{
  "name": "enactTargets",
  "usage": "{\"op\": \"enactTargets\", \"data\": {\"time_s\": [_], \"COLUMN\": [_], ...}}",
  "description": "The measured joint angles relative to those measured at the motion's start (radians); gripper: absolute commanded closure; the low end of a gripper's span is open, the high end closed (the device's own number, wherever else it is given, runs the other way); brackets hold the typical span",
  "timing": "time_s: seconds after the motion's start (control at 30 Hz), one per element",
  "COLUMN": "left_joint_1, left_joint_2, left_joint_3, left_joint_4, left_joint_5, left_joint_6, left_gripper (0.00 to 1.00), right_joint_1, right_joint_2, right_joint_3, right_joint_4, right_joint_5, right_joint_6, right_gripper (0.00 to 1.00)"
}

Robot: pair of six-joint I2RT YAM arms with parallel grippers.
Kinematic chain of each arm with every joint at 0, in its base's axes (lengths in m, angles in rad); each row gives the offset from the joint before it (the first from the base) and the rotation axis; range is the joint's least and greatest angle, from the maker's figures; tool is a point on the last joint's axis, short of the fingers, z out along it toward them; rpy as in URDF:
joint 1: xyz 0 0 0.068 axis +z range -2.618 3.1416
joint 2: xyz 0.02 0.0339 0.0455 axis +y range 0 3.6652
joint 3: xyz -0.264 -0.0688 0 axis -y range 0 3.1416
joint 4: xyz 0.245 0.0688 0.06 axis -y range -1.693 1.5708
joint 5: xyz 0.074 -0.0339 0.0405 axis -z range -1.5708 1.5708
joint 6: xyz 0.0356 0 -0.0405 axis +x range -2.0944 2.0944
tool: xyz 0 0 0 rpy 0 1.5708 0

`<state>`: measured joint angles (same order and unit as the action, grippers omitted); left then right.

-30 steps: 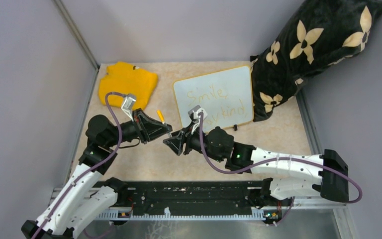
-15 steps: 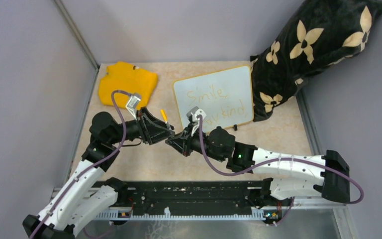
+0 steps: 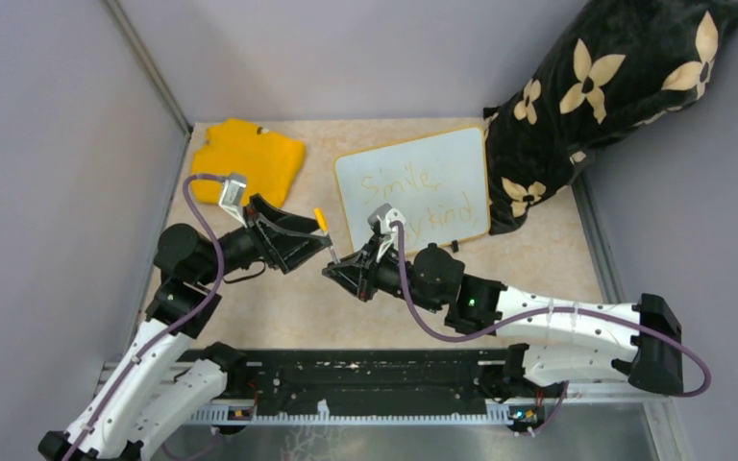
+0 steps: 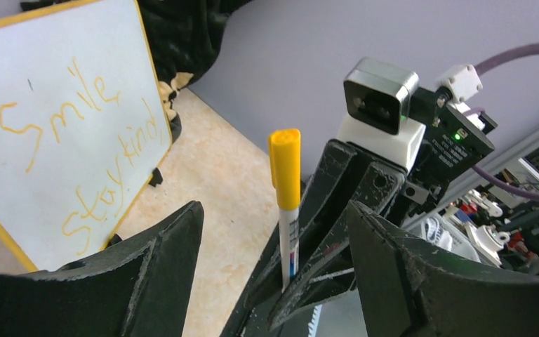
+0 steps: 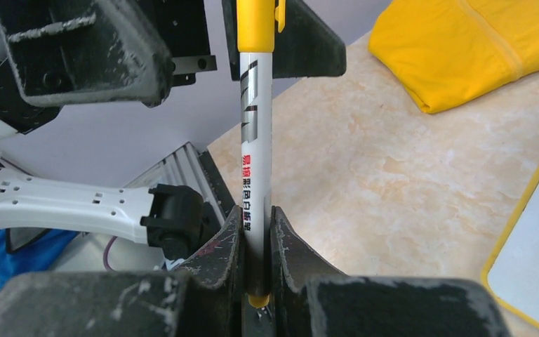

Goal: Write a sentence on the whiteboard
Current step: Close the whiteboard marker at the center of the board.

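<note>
The whiteboard (image 3: 461,158) leans at the back against a dark pillow, and the sentence (image 3: 404,182) "Smile" and "Stay kind" runs across it in thin orange marker in two lines. In the left wrist view the whiteboard (image 4: 49,63) and the sentence (image 4: 77,133) fill the left side. My right gripper (image 3: 332,272) is shut on the white barrel of a yellow-capped marker (image 3: 325,235), cap end up. The right wrist view shows the marker (image 5: 256,140) clamped in the right gripper (image 5: 256,214). My left gripper (image 4: 274,207) stands open around the marker (image 4: 285,189) without touching it.
A yellow cloth (image 3: 247,158) lies at the back left. A black pillow with cream flowers (image 3: 605,86) stands at the back right behind the board. Grey walls close in the beige tabletop (image 3: 538,254). Both arms meet in the middle.
The right gripper has shut on the marker's barrel. The left gripper, which held the marker a second ago, has opened wide and drawn back a little to the left.
</note>
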<state>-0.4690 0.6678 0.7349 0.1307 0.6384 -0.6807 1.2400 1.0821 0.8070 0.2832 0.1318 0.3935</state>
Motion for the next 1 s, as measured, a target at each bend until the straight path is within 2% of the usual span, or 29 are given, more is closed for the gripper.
{"op": "enactTargets", "data": {"time_s": [0.2,0.5,0.63,0.87,1.0], "left_joint_1": [0.0,0.0,0.0,-0.003,-0.003], "left_joint_2": [0.018,0.032,0.03,0.026,0.019], "left_joint_3": [0.008,0.009,0.01,0.011,0.011], "left_joint_4": [0.021,0.043,0.053,0.074,0.08], "left_joint_5": [-0.053,-0.082,-0.085,-0.069,-0.058], "left_joint_6": [-0.009,-0.026,-0.031,-0.048,-0.059], "left_gripper": [0.34,0.45,0.53,0.77,1.0], "right_joint_1": [0.0,0.0,0.0,-0.001,-0.001], "right_joint_2": [0.0,0.0,0.0,0.0,0.0], "right_joint_3": [0.0,-0.001,-0.002,-0.002,-0.004], "right_joint_4": [0.0,0.0,0.0,-0.004,-0.007], "right_joint_5": [-0.016,-0.029,-0.028,-0.023,-0.017], "right_joint_6": [0.0,0.0,0.0,0.0,0.0], "right_gripper": [1.0,1.0,1.0,1.0,1.0]}}
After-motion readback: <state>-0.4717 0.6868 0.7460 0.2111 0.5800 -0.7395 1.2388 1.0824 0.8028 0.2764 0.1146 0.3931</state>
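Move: The marker's yellow cap sits about 2 cm above and 1 cm ahead of the left hand point, level with it sideways, between the open fingers. The right hand grips the white barrel low down, with the cap some 7 cm above and 5 cm ahead of it. From the left hand, the whiteboard's middle lies about 25 cm ahead and 17 cm to the right, the yellow cloth about 31 cm ahead and 19 cm to the left, both some 33 cm below. The marker's cap is closed on by the left hand: still wide open, it slips about 2 cm forward, then eases back 1 cm while climbing to some 2 cm higher along the forward-leaning pen, its fingers closing all the while until they pinch the cap. The right hand keeps its grip on the barrel and holds nearly still. ##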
